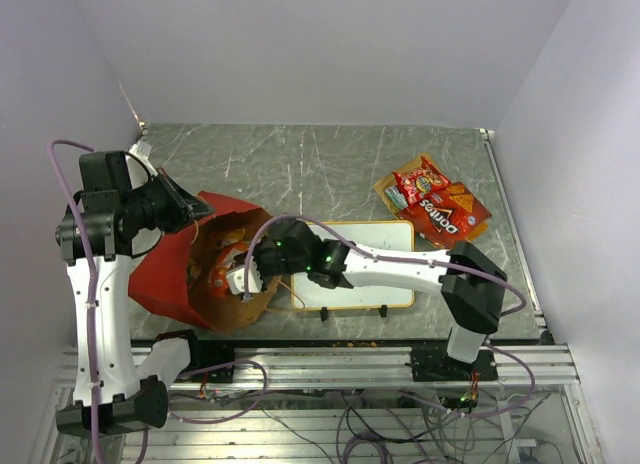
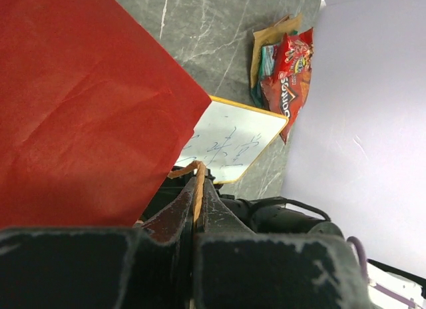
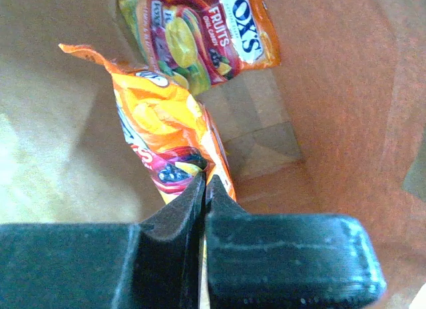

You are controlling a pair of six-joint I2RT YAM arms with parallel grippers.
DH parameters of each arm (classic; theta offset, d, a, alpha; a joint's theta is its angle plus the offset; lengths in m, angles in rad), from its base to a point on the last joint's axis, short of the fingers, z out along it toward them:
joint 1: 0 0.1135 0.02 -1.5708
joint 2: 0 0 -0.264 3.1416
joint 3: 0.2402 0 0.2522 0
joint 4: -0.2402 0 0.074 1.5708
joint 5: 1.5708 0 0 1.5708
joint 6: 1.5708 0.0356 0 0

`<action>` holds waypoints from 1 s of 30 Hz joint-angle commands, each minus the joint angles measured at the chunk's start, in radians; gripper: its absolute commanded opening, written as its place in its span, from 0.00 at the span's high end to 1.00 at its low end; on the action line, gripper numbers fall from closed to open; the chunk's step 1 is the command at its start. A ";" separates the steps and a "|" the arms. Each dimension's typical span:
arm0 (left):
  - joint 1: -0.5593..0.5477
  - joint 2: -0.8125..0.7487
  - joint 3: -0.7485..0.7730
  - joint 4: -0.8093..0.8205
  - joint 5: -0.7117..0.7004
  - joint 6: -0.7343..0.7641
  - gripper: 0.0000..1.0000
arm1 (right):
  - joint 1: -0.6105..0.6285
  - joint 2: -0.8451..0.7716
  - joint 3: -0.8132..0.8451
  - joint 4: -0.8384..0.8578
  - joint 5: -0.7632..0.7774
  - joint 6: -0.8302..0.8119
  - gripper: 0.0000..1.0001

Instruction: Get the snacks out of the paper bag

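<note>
The paper bag (image 1: pixel 165 269) lies on its side at the left, red outside, brown inside, its mouth facing right. My left gripper (image 2: pixel 198 189) is shut on the bag's thin brown handle (image 2: pixel 198 179) and holds the mouth up. My right gripper (image 3: pixel 205 182) reaches inside the bag (image 3: pixel 346 109) and is shut on the edge of an orange snack packet (image 3: pixel 160 122). A second packet marked FOX'S FRUITS (image 3: pixel 200 36) lies deeper in the bag. More snacks (image 1: pixel 435 202), among them a red chips bag, lie in a pile at the table's back right.
A framed whiteboard (image 1: pixel 365 274) with writing lies flat under the right arm, between the bag and the snack pile. White walls close in the table on three sides. The grey marble tabletop (image 1: pixel 300 164) stretches behind the bag.
</note>
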 commanded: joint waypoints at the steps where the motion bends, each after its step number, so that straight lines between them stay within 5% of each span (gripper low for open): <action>1: -0.005 -0.040 -0.049 0.093 0.011 -0.054 0.93 | -0.031 -0.099 -0.028 -0.041 -0.089 0.173 1.00; 8: -0.006 -0.009 -0.010 0.085 -0.006 -0.021 0.93 | -0.080 -0.178 -0.087 0.044 -0.178 0.355 1.00; 14: -0.006 0.011 -0.004 0.103 -0.003 -0.018 0.93 | -0.173 -0.230 -0.036 0.127 -0.074 0.743 1.00; 22: -0.006 0.022 0.004 0.116 -0.023 -0.009 0.93 | -0.369 -0.486 -0.141 0.212 -0.146 0.927 1.00; 30: -0.006 0.027 -0.017 0.127 -0.015 -0.010 0.93 | -0.480 -0.607 -0.105 0.141 0.249 1.070 1.00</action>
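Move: The right hand holds an orange candy bag at the paper bag's mouth. The snack pile it is bound for lies about 44 cm to its right, 18 cm ahead and 14 cm lower. The paper bag's middle is some 8 cm left, straight across and 8 cm below; another candy packet lies about 6 cm left, 9 cm ahead, 13 cm down. The whiteboard is 25 cm right, 3 cm ahead, 16 cm down. From the left hand, the pile is roughly 53 cm right, 14 cm ahead, 30 cm down. Still pinching the orange candy bag, the right hand backs slowly rightward out of the paper bag's mouth, then sweeps up about 22 cm, right some 19 cm and forward, towards the snack pile; the fingers swing up from slanting down to slightly above level, pointing left and forward. The left keeps its pinch on the paper bag's handle, easing about 2 cm forward. ##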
